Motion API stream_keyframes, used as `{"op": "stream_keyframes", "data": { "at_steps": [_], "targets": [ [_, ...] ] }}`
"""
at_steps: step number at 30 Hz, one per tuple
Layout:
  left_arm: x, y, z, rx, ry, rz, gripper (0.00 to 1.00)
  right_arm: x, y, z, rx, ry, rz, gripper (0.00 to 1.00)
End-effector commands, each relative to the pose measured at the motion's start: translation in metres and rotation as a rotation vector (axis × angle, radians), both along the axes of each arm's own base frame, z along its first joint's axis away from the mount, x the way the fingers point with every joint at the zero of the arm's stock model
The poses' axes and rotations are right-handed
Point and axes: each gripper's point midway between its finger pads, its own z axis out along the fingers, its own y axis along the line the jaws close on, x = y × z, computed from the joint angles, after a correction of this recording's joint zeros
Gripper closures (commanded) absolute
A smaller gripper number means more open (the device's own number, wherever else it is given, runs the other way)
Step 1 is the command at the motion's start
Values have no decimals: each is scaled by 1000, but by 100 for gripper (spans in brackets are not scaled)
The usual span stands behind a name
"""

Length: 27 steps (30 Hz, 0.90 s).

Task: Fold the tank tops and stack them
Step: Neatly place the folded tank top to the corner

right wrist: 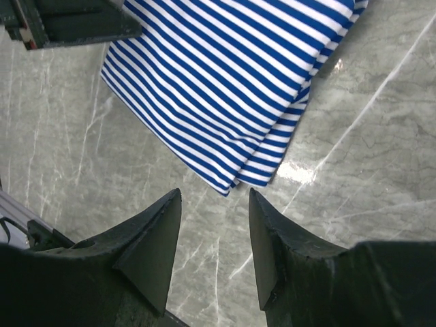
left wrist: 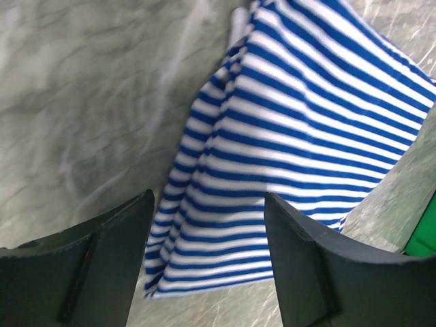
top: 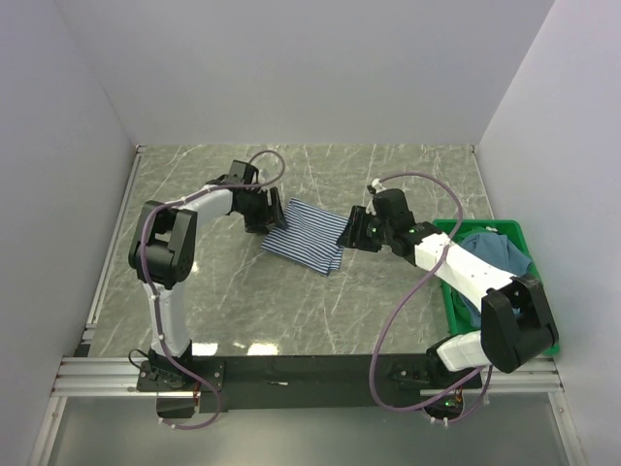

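Observation:
The navy-and-white striped tank top (top: 306,238) lies folded into a flat rectangle on the marble table, also seen in the left wrist view (left wrist: 300,136) and the right wrist view (right wrist: 225,75). The teal-blue tank top (top: 500,250) sits bunched in the green crate (top: 449,291). My left gripper (top: 260,218) hovers at the striped top's left edge, open (left wrist: 208,197), with cloth below the gap and nothing pinched. My right gripper (top: 351,236) is off the fold's right corner, open (right wrist: 214,194) over bare marble.
The green crate stands at the table's right edge beside the right arm; its corner shows in the left wrist view (left wrist: 426,231). The left gripper's body (right wrist: 68,20) appears at the top left of the right wrist view. White walls enclose the table.

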Motion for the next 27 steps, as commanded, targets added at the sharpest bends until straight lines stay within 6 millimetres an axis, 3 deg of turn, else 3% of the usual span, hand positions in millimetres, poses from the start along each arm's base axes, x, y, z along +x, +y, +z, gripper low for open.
{"op": "stream_keyframes", "data": {
  "at_steps": [1,8,11,12,14,15,18,19,22,25,27],
  "targets": [
    [-33,7,-59,145,150,-59,27,2,0,16,32,-57,20,48],
    [-26,-1,-71,180,165,-84,35,3,-4,14,35,-55,14,49],
    [-23,-4,-70,171,163,-83,51,3,-5,13,35,-54,12,49],
    [-22,-4,-69,169,161,-81,63,3,-6,13,35,-53,9,49],
    [-19,-4,-70,174,161,-80,72,3,-5,13,34,-53,10,49],
    [-17,-5,-69,173,159,-76,84,3,-6,13,34,-53,8,49],
    [-4,0,-66,199,134,-28,99,4,-7,13,29,-53,6,49],
    [1,2,-65,203,127,-9,99,4,-7,13,28,-51,4,49],
    [19,18,-61,197,109,91,99,6,-8,13,22,-53,-2,49],
    [43,48,-54,180,87,228,99,7,-9,13,16,-53,-4,49],
    [58,78,-46,143,79,347,99,8,-10,12,14,-52,-9,49]
  ]
}}
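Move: The left hand hovers wide open just above the folded tank top's left edge, whose middle is about 2 cm ahead, 1 cm to the right and 2 cm down. The whole tank top centres some 9 cm to this hand's right, level fore and aft; its near-left corner lies about 3 cm back and 2 cm left, its far-left corner 7 cm ahead and 5 cm right. From the right hand, the tank top's middle is about 7 cm ahead, 11 cm left and 11 cm below. The open left hand slides about 3 cm to the right and 1.5 cm forward in over the tank top's left edge, sinks about 1 cm and shuts its fingers fully, pinching the layered cloth a little to the near side of that edge's middle. Keeping the pinch, it then sets off forward and back to the left, gathering speed over some 3 cm and swinging about 10 degrees counter-clockwise, to draw the tank top along the table. ##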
